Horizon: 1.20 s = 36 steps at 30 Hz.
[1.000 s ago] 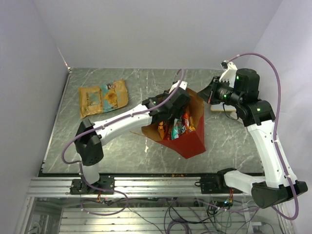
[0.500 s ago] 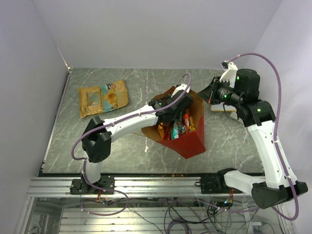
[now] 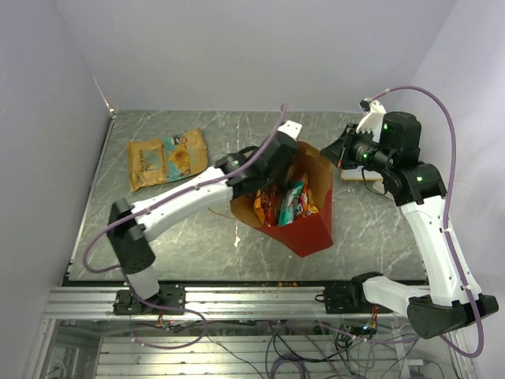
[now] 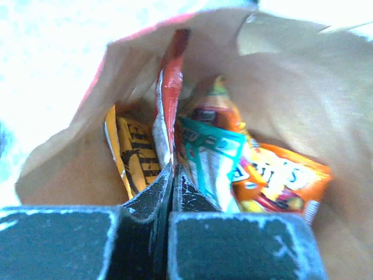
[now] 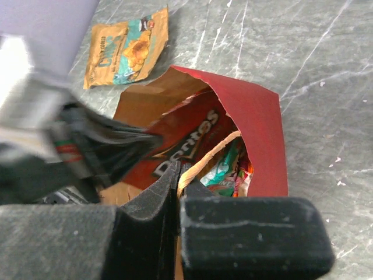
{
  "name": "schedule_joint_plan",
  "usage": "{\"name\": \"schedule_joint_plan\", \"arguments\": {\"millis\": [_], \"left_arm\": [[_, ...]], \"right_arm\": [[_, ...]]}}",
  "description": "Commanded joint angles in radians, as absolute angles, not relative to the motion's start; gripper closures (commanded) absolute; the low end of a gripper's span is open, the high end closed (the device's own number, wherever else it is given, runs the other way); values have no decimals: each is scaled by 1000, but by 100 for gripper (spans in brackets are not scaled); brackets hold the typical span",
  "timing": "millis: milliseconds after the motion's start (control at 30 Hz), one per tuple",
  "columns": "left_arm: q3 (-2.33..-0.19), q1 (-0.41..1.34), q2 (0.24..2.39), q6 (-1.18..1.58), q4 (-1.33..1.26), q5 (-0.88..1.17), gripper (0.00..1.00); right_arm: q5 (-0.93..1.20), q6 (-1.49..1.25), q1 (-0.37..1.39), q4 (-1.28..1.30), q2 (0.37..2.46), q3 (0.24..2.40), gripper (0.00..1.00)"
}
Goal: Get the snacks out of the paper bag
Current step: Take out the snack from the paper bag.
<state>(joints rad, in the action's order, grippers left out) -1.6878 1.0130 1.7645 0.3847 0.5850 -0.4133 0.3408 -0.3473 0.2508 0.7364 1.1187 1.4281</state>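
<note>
The red paper bag (image 3: 309,225) lies open on the table, brown inside (image 4: 291,87). Several snacks show in it: a yellow packet (image 4: 137,154), a teal one (image 4: 207,157) and an orange one (image 4: 280,175). My left gripper (image 4: 171,170) is in the bag's mouth (image 3: 267,175), shut on the lower edge of a red Doritos packet (image 4: 169,87), which stands upright; the packet also shows in the right wrist view (image 5: 186,140). My right gripper (image 5: 179,175) is shut on the bag's tan handle (image 5: 213,153) at the bag's far right rim (image 3: 341,154). A flat orange chip bag (image 3: 167,159) lies outside, at the far left.
A white wood-framed board (image 3: 364,175) lies under my right wrist at the far right. Crumbs are scattered along the table's near edge (image 3: 276,278). Walls close in on the left, the back and the right.
My left arm reached deeper into the bag, then drew back left; its elbow swung left. More packets show in the bag now. My right arm has held still.
</note>
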Motion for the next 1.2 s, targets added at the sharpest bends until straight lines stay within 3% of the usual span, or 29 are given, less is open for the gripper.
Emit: {"name": "schedule_joint_plan", "arguments": {"millis": [0,533,867,1167], "left_arm": [[-1732,1008,1593,394,546,-305,93],[-1963,812,1453,458,451,-85,93],[-2136,550,1495,453,545,-115,93],[-2043,234,1559,573,542,73,93]], "right_arm": [[307,-337,255,714,1087,1418,100],[20,-294,255,810,1067,1491,100],[43,-292,255,801,1061,1489,100],[53,-278,255,799,1070,1499,100]]}}
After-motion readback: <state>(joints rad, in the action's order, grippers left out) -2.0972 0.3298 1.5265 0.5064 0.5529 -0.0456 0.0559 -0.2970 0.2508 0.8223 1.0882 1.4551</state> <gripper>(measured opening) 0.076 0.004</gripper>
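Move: The gold snack lying on the table, by which the left hand's red snack can be laid, is about 18 cm ahead of the left hand, 36 cm to its left and 22 cm lower. The paper bag's middle is 4 cm back, 5 cm right and some 8 cm below that hand; inside, about 12 cm down and 3 cm back, the orange snack stands 4 cm left and the teal snack 4 cm right. From the right hand, the bag's middle is 3 cm back, 7 cm left, 20 cm down. The red snack, already pinched at its edge and on its way up, is drawn nearly straight up out of the paper bag by the left hand, then carried left, and lastly forward, towards the gold snack's side: some 30 cm up and 23 cm left in all, fast. The wrist swings the fingers from slanting down to nearly level. The right hand keeps its pinch on the rim and pulls it about 5 cm right. ##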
